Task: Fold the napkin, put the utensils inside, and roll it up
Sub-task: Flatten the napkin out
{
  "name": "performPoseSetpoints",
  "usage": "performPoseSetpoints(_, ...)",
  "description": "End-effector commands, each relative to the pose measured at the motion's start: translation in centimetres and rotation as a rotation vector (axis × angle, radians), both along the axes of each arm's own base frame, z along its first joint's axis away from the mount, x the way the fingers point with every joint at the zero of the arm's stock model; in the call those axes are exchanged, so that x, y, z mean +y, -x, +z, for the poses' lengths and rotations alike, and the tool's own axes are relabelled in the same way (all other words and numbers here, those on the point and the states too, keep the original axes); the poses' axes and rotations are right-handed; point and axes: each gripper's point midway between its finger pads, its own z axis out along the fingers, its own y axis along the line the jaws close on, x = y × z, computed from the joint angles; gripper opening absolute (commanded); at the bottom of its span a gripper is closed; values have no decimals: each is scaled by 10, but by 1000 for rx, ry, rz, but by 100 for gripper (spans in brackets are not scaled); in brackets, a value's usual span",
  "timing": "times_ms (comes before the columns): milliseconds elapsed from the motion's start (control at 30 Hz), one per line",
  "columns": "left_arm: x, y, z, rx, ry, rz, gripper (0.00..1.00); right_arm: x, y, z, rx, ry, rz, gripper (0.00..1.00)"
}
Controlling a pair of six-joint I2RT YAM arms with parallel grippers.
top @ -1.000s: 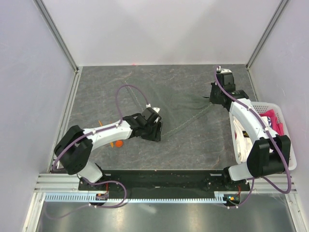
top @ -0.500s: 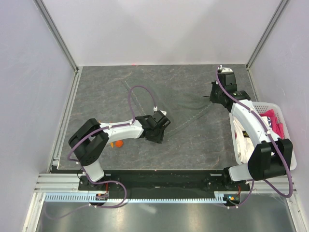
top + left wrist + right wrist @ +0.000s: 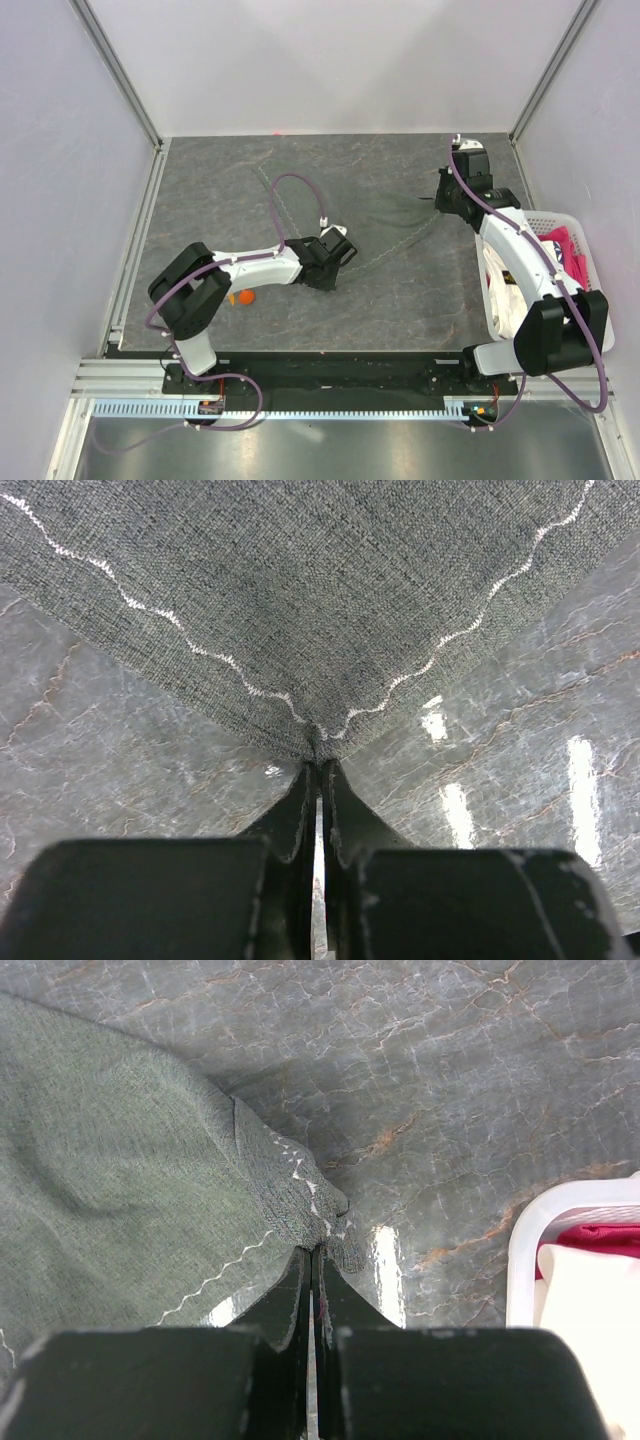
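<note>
The dark grey napkin with its pale stitched hem lies spread on the table between the two arms. My left gripper is shut on its near corner, seen in the left wrist view with the napkin fanning out ahead. My right gripper is shut on the far right corner, seen bunched at the tips in the right wrist view, the napkin lying to the left. An orange utensil peeks out under my left arm; the rest of the utensils are hidden.
A white basket with pink and white fabrics stands at the right edge; its rim shows in the right wrist view. Pale walls and metal rails enclose the grey marbled table.
My left gripper has moved right and slightly away with the napkin corner, and its elbow has swung in. The right arm has hardly moved.
</note>
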Motion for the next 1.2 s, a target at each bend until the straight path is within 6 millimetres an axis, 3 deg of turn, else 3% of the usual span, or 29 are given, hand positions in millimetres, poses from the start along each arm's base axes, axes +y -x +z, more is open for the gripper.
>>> performPoseSetpoints(0,-4,-32,42,-149,77,59,2,0,1,29,-65,-23,0,0)
performPoseSetpoints(33,1,-42,56,-177,98,79,2,2,1,32,-71,-28,4,0)
performPoseSetpoints(100,7,-54,104,-255,185,92,2,4,1,44,-87,-43,12,0)
performPoseSetpoints(167,25,-68,139,-327,226,114,2,8,2,58,-113,-65,22,0)
performPoseSetpoints(200,33,-72,173,-399,268,118,2,10,1,71,-137,-78,31,0)
performPoseSetpoints(267,56,-77,208,-503,231,123,2,15,5,93,-188,-106,50,0)
performPoseSetpoints(300,66,-76,246,-582,263,134,2,20,7,110,-222,-132,78,0)
performPoseSetpoints(367,86,-73,275,-652,243,149,2,23,16,140,-297,-163,94,0)
performPoseSetpoints(400,98,-66,310,-722,284,163,2,34,22,162,-340,-208,150,0)
performPoseSetpoints(533,134,-39,383,-879,339,196,2,46,56,239,-517,-299,232,0)
performPoseSetpoints(600,150,-24,416,-943,368,207,2,47,82,284,-624,-336,256,0)
performPoseSetpoints(667,168,-5,447,-1013,409,217,2,47,107,317,-706,-363,282,0)
performPoseSetpoints(700,178,5,471,-1059,447,227,2,46,123,342,-763,-381,289,0)
performPoseSetpoints(767,190,22,495,-1108,481,219,2,44,144,369,-834,-400,304,0)
performPoseSetpoints(800,198,33,517,-1150,520,222,2,43,157,390,-883,-421,312,0)
performPoseSetpoints(867,202,43,535,-1184,550,204,2,45,168,405,-920,-442,330,0)
performPoseSetpoints(933,204,46,549,-1210,568,199,2,44,165,413,-938,-453,323,0)
performPoseSetpoints(1067,185,18,543,-1201,494,176,2,46,113,387,-850,-436,267,0)
performPoseSetpoints(1167,160,-23,516,-1152,376,160,2,50,68,354,-775,-411,243,0)
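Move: Both hands already hold the napkin. The left has its near corner just above the table, the napkin's middle about 16 cm ahead; the orange spoon lies about 19 cm left and 2 cm ahead, the orange spatula 23 cm left and 2 cm ahead. The right hand holds another corner some 17 cm up, the napkin's middle 20 cm left, 1 cm ahead and 15 cm below; the laundry basket is 22 cm right, 13 cm back and 13 cm below. Steeply up and fast, the left hand leading and the right following, both keeping their pinch on the napkin. The left rises over 55 cm, swinging some 20 cm left and going a little forward before drawing back; the right climbs about 42 cm and pulls back, easing forward slightly at the end. Both wrists tip up until the fingers point roughly level. ##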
